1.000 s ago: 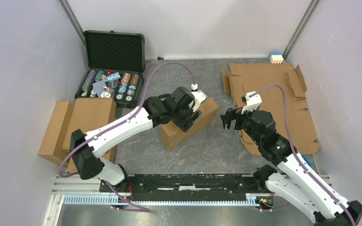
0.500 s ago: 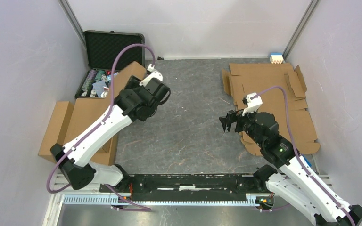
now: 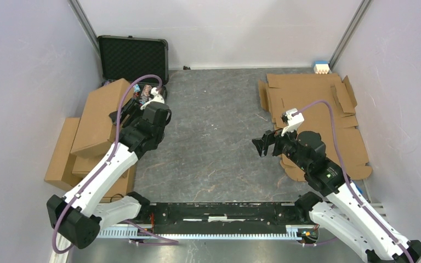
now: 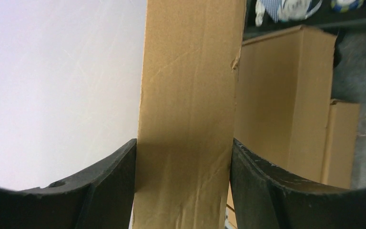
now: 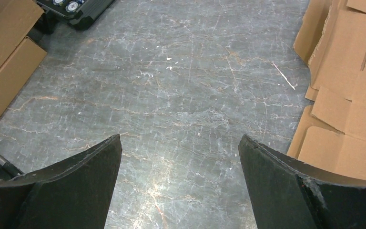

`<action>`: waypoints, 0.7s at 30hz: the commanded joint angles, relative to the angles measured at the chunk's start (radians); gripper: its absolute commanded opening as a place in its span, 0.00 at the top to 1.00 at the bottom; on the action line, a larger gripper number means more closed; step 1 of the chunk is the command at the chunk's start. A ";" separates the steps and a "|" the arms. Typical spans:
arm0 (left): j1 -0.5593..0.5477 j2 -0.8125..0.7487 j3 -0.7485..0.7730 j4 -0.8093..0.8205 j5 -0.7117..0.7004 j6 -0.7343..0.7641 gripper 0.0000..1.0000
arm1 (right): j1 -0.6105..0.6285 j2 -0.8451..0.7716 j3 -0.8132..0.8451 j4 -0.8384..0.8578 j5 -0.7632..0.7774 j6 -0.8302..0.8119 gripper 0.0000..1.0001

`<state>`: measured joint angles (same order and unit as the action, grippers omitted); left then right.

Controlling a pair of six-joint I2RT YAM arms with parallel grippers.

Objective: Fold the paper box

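Observation:
The paper box [image 3: 101, 118] is a closed, shallow brown cardboard mailer, held tilted above the stack at the left of the table. My left gripper [image 3: 119, 116] is shut on it across its narrow side. In the left wrist view the box [image 4: 188, 95] fills the gap between both black fingers [image 4: 109, 186], and the left gripper [image 4: 183, 148] touches it on each side. My right gripper [image 3: 260, 147] hovers over the bare grey table right of centre. In its own view the right gripper [image 5: 181, 140] is open, with only the table surface between its fingers.
Folded brown boxes [image 3: 66, 156] are stacked at the left edge, also seen in the left wrist view as a stack [image 4: 286, 95]. An open black case of poker chips [image 3: 133, 57] stands at the back left. Flat cardboard sheets [image 3: 318, 109] lie at the right, and the sheets [image 5: 348, 86] also show in the right wrist view.
My left arm has swung the box from the table's centre to the far left, above the stacked boxes. The right gripper has shifted slightly left and stays open.

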<state>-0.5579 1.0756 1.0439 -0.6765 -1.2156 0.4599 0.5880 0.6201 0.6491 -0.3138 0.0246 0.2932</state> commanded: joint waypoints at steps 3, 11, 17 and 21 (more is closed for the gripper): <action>0.121 -0.035 -0.106 0.107 0.113 0.102 0.22 | 0.006 -0.003 0.067 0.003 -0.022 0.017 0.03; 0.135 -0.007 -0.093 -0.045 0.184 0.013 0.00 | 0.006 -0.018 0.064 -0.002 -0.022 0.018 0.03; 0.136 0.116 0.180 -0.490 0.482 -0.326 0.00 | 0.006 -0.011 0.062 0.003 -0.019 0.017 0.03; 0.149 0.142 0.222 -0.511 0.546 -0.388 0.00 | 0.006 0.009 0.061 0.008 -0.022 0.020 0.03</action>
<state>-0.4240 1.2079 1.2152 -1.0454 -0.8036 0.2420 0.5892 0.6174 0.6735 -0.3264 0.0143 0.3027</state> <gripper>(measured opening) 0.995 0.969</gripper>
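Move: My left hand still grips the folded paper box by its narrow side, with the box's middle about 5 cm left of the fingers. The box stack it is going onto has its top box centred some 8 cm back, 7 cm left and 12 cm below this hand. The wall box stands roughly 16 cm left of that top box and 2 cm nearer me; the chip case is about 10 cm ahead of my hand, 1 cm left and 22 cm down. From my right hand the stack is around 54 cm left, level with it and about 5 cm lower. I lower the paper box onto the stack with my left hand, sinking about 5 cm in all and easing a couple of centimetres left as I start, then open my fingers wide and let go of it. The wrist tips down by nearly 20 degrees; at the end the hand rolls left side down and draws back some 3 cm to the right, away from the box. ##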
